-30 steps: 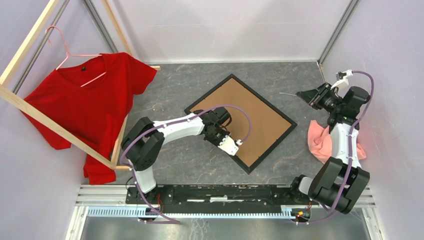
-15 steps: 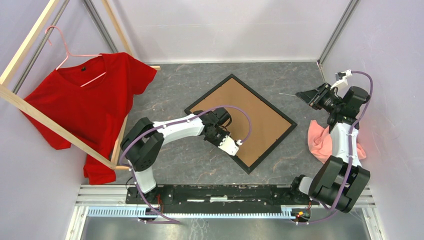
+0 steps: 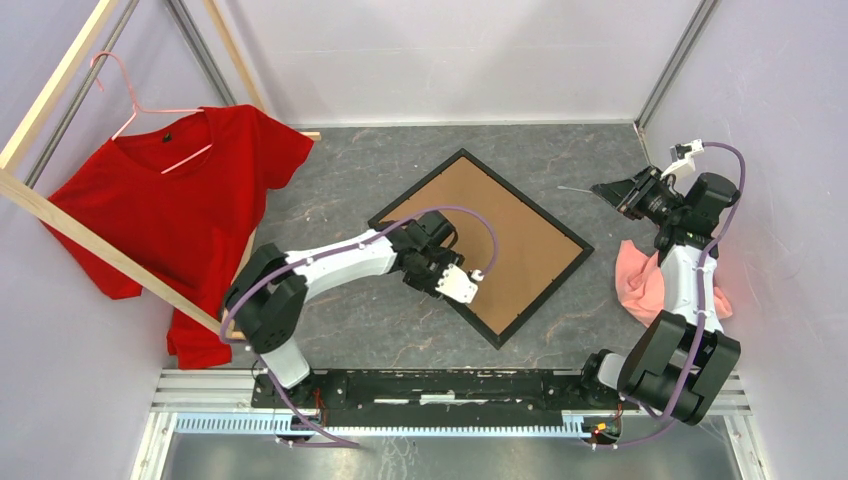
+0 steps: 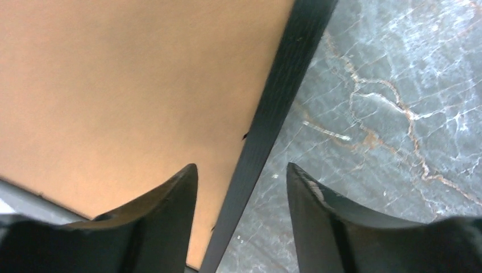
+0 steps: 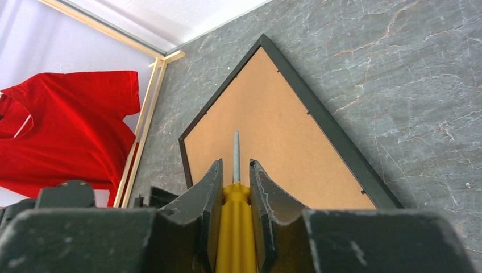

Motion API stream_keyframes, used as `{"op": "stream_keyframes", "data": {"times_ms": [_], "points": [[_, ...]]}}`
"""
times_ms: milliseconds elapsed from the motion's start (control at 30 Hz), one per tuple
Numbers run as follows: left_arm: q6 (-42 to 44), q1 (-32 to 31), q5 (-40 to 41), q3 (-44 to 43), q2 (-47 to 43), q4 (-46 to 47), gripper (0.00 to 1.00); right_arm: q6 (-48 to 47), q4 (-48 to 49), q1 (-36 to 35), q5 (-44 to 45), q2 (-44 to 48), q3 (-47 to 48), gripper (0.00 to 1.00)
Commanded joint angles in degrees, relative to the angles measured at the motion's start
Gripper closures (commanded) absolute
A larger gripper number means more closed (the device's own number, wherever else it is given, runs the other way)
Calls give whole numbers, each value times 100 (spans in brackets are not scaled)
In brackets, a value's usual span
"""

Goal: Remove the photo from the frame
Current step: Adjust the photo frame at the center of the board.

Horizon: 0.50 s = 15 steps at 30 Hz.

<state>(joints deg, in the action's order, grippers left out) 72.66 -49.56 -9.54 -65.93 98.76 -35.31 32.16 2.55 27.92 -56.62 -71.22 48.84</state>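
The black frame (image 3: 528, 199) lies face down on the grey marbled table, its brown backing board (image 3: 490, 230) facing up. The photo is hidden under that board. My left gripper (image 3: 447, 280) hovers low over the frame's near-left side. In the left wrist view its jaws (image 4: 241, 166) stand open, one finger over the backing board (image 4: 131, 85), the other over the table, with the frame's black bar (image 4: 284, 79) running between them untouched. My right gripper (image 5: 235, 165) is shut on a yellow-handled screwdriver (image 5: 235, 227), held up at the right (image 3: 612, 193), its shaft pointing toward the frame (image 5: 335, 142).
A red T-shirt (image 3: 190, 200) hangs on a pink hanger from a pale wooden rack (image 3: 60, 215) at the left. A crumpled pink cloth (image 3: 640, 280) lies by the right arm. Walls close in on three sides.
The left gripper's jaws have opened wider over the frame's edge and the left arm has risen slightly. The right arm and the frame have not moved.
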Motion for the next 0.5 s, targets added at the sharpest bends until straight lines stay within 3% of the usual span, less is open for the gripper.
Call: {"op": "stream_keyframes", "data": {"times_ms": [0, 167, 467], "points": [[-311, 230, 67, 115, -721, 346, 28, 29, 167, 29, -112, -6, 99, 100], [-100, 537, 206, 368, -957, 546, 11, 49, 167, 29, -117, -10, 99, 100], [660, 1487, 259, -62, -307, 194, 8, 58, 167, 38, -104, 10, 91, 100]]}}
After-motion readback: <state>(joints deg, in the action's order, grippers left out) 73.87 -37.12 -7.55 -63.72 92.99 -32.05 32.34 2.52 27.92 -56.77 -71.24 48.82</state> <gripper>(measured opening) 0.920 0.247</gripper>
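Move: The left hand has already loosened its fingers and hovers just above the photo frame's lower-left edge, with the frame's left corner about 10 cm ahead and 11 cm to its left. The frame's middle lies some 6 cm ahead and 10 cm right, its near corner roughly 15 cm back and 14 cm right; all are about 2 cm lower. From the right hand, that left corner is about 43 cm left, 3 cm back and 21 cm below. The left hand rises clear of the frame edge by about 4 cm and swings forward and to its left in equal measure, some 6 cm each way, following the lower-left edge towards the frame's left corner and sinking a little again at the end. On the way its fingers spread from a bit over half to nearly fully open, still straddling the line of that edge from above, while the wrist turns roughly 10 degrees counter-clockwise. ##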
